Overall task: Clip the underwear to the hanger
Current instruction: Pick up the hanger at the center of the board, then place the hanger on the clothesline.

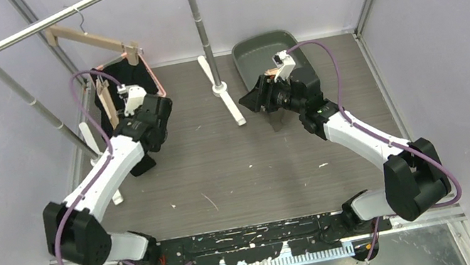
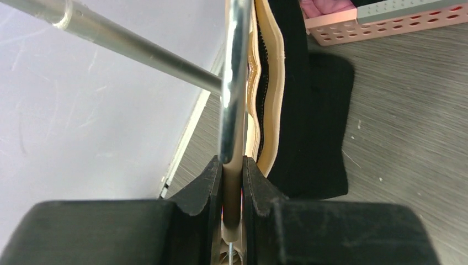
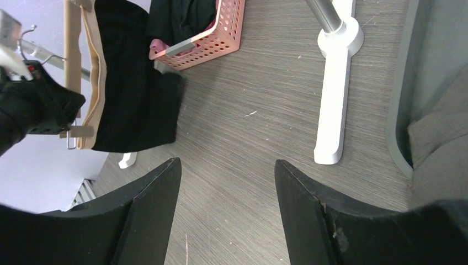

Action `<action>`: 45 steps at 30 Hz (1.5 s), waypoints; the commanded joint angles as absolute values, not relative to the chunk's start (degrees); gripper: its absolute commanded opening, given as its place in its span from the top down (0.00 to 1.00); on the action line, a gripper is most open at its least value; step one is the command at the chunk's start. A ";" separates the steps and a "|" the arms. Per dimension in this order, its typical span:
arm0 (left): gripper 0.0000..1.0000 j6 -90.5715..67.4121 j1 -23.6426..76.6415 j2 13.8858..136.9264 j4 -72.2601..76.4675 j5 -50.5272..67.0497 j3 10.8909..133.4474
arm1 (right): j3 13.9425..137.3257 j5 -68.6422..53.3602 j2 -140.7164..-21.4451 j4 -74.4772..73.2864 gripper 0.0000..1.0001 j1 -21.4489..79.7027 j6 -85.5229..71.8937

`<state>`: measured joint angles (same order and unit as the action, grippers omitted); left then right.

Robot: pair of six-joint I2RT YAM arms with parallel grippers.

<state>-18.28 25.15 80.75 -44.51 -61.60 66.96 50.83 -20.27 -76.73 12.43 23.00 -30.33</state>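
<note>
A wooden hanger (image 1: 87,38) hangs from the rack's rail at the back left. Black underwear (image 3: 132,83) hangs down from a second hanger. My left gripper (image 2: 233,165) is shut on the beige wooden bar (image 2: 232,190) of that second hanger, with the hanger's metal rod (image 2: 234,83) rising straight out of the jaws. Just right of the jaws is the underwear (image 2: 317,110), with its beige waistband. In the top view my left gripper (image 1: 113,104) sits in front of the hanger on the rail. My right gripper (image 3: 226,171) hangs open over the bare floor, holding nothing.
A pink basket (image 1: 152,74) with dark clothes stands behind the hanger. The rack's white foot (image 3: 334,110) and upright pole (image 1: 197,16) stand between the arms. A grey tray (image 1: 251,54) lies at the back right, behind my right gripper (image 1: 252,101).
</note>
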 commanded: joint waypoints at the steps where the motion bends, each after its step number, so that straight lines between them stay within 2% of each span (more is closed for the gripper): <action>1: 1.00 -19.55 25.36 74.53 -46.92 -55.75 66.44 | 50.79 -20.85 -74.99 16.01 0.31 22.81 -30.76; 10: 1.00 -22.02 24.47 63.45 -48.67 -44.50 65.35 | 50.46 -21.10 -74.18 16.10 0.31 22.76 -30.66; 19: 1.00 -23.10 17.51 52.92 -47.52 -35.07 65.69 | 50.29 -21.68 -73.25 16.08 0.31 22.80 -30.76; 29: 1.00 -22.82 10.85 49.62 -45.18 -33.22 69.13 | 50.16 -21.88 -71.94 16.09 0.31 22.76 -30.66; 37: 1.00 -19.84 10.14 55.55 -44.81 -38.32 77.05 | 52.75 -22.83 -73.28 14.30 0.32 22.83 -29.82; 45: 1.00 -17.07 10.07 53.62 -44.30 -44.31 80.07 | 55.72 -25.16 -71.95 7.67 0.31 22.80 -27.34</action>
<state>-19.38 10.39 56.18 -48.47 -38.63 76.47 51.48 -22.46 -73.97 10.44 23.00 -29.85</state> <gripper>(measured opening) 0.141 0.685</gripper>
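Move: Above and slightly ahead of the left hand, which already grips the clipped hanger, runs the rack's rail: its free left stretch is some 27 cm up, 6 cm ahead and 4 cm to the left. The rack's left post stands about level with the hand, 14 cm to its left; the hanging hanger is roughly 12 cm ahead, 2 cm right and 16 cm up. The pink basket sits 22 cm ahead, 1 cm left and 16 cm below. From the right hand that rail stretch is about 42 cm left, 2 cm ahead and 25 cm up. Raising the held hanger about 13 cm towards the rail, the left hand first draws back some 7 cm, then drifts left towards the left post and comes forward a little as the lift quickens. The wrist rolls roughly 35 degrees counter-clockwise as seen from behind the hand, the fingers swinging somewhat more forward, and they keep their grip throughout. ##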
